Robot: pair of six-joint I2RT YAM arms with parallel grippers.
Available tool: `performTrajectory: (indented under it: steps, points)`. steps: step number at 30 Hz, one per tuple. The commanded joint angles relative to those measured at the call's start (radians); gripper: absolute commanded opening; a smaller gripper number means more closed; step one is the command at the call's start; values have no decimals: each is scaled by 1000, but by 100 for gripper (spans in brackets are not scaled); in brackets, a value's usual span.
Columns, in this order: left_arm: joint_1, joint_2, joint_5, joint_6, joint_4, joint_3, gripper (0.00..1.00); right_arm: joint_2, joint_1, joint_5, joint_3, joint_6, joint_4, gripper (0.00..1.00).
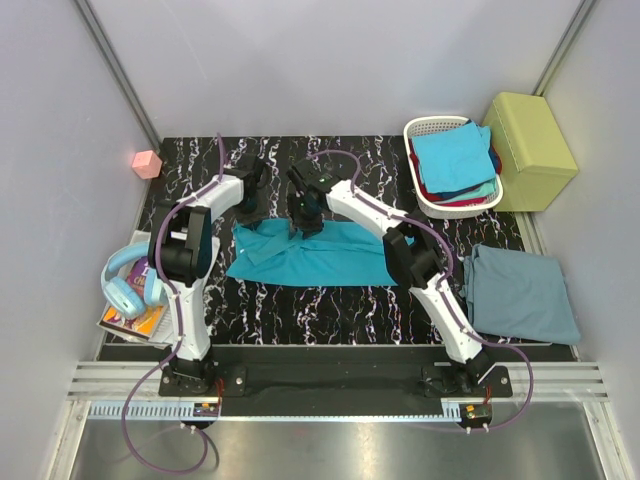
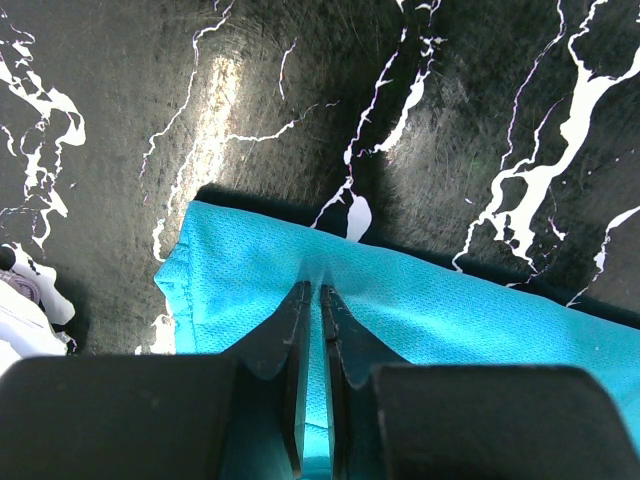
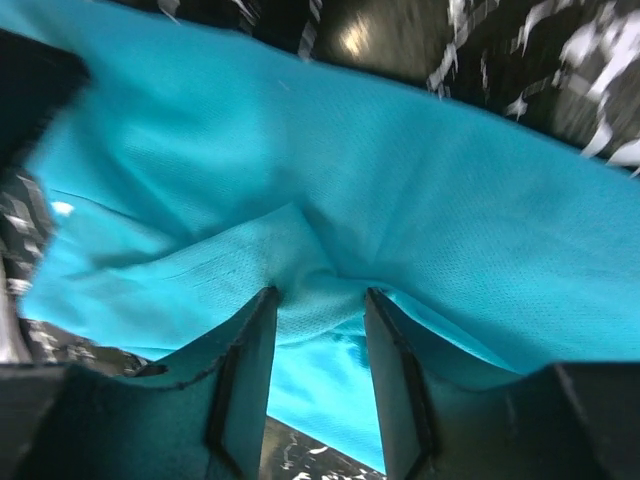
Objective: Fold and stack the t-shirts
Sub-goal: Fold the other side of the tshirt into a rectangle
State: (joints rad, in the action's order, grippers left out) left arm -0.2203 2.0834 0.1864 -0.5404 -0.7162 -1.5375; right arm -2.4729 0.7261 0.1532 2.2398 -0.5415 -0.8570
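Observation:
A large teal t-shirt point(image 1: 330, 258) lies folded into a long band across the middle of the black marbled table point(image 1: 330, 305). My left gripper point(image 1: 250, 208) is at the shirt's far left corner. Its jaws point(image 2: 312, 288) are shut on a thin pinch of the teal cloth point(image 2: 450, 310). My right gripper point(image 1: 301, 226) is over the far edge a little to the right. Its fingers point(image 3: 320, 295) stand apart, open, with a raised ridge of the teal cloth point(image 3: 400, 180) bunched between the tips. A dusty grey-blue t-shirt point(image 1: 520, 295) lies folded at the right edge.
A white slatted basket point(image 1: 428, 130) at the back right holds bright blue, red and teal shirts point(image 1: 455, 160). A yellow-green padded box point(image 1: 530, 135) stands beside it. A pink cube point(image 1: 147, 163) sits at the far left. Blue headphones point(image 1: 125, 280) lie on a book at the left.

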Motion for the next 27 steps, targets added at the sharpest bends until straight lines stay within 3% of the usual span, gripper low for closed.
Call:
performTrajectory:
  steps: [1, 4, 12, 27]
  points:
    - [-1, 15, -24, -3, 4, 17, 12, 77, 24, 42, -77, -1, 25, 46]
    - [-1, 15, -24, -4, 6, 17, 12, 137, 39, 48, -190, -12, 67, 43]
    - [-1, 20, -21, -4, 4, 13, 12, 276, 96, 19, -296, -17, 93, 43]
    - [-1, 17, -22, -4, 4, 16, 12, 218, 81, -112, -45, 74, -39, 47]
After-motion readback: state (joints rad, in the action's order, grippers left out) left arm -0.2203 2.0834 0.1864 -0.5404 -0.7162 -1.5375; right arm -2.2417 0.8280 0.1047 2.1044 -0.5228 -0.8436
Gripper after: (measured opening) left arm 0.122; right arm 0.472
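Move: The t-shirt's folded-over flap has its middle some 8 cm to the right hand's left, about 3 cm back and 3 cm below; its right end is close under the fingertips. Also 3 cm below, the shirt's far edge runs roughly 5 cm straight ahead of the right hand and the near edge about 12 cm straight back. From the left hand, that flap lies about 5 cm right, 6 cm back and 1 cm lower. The t-shirt's flap is brushed towards the base: the half-open right hand sweeps back about 7.5 cm, dipping 2 cm before it climbs. It then turns forward 2.5 cm and a little left while rising on, ending clear above the cloth with the fingertips tipped slightly outward. The shut left fingers keep still on the shirt's far-left corner. ##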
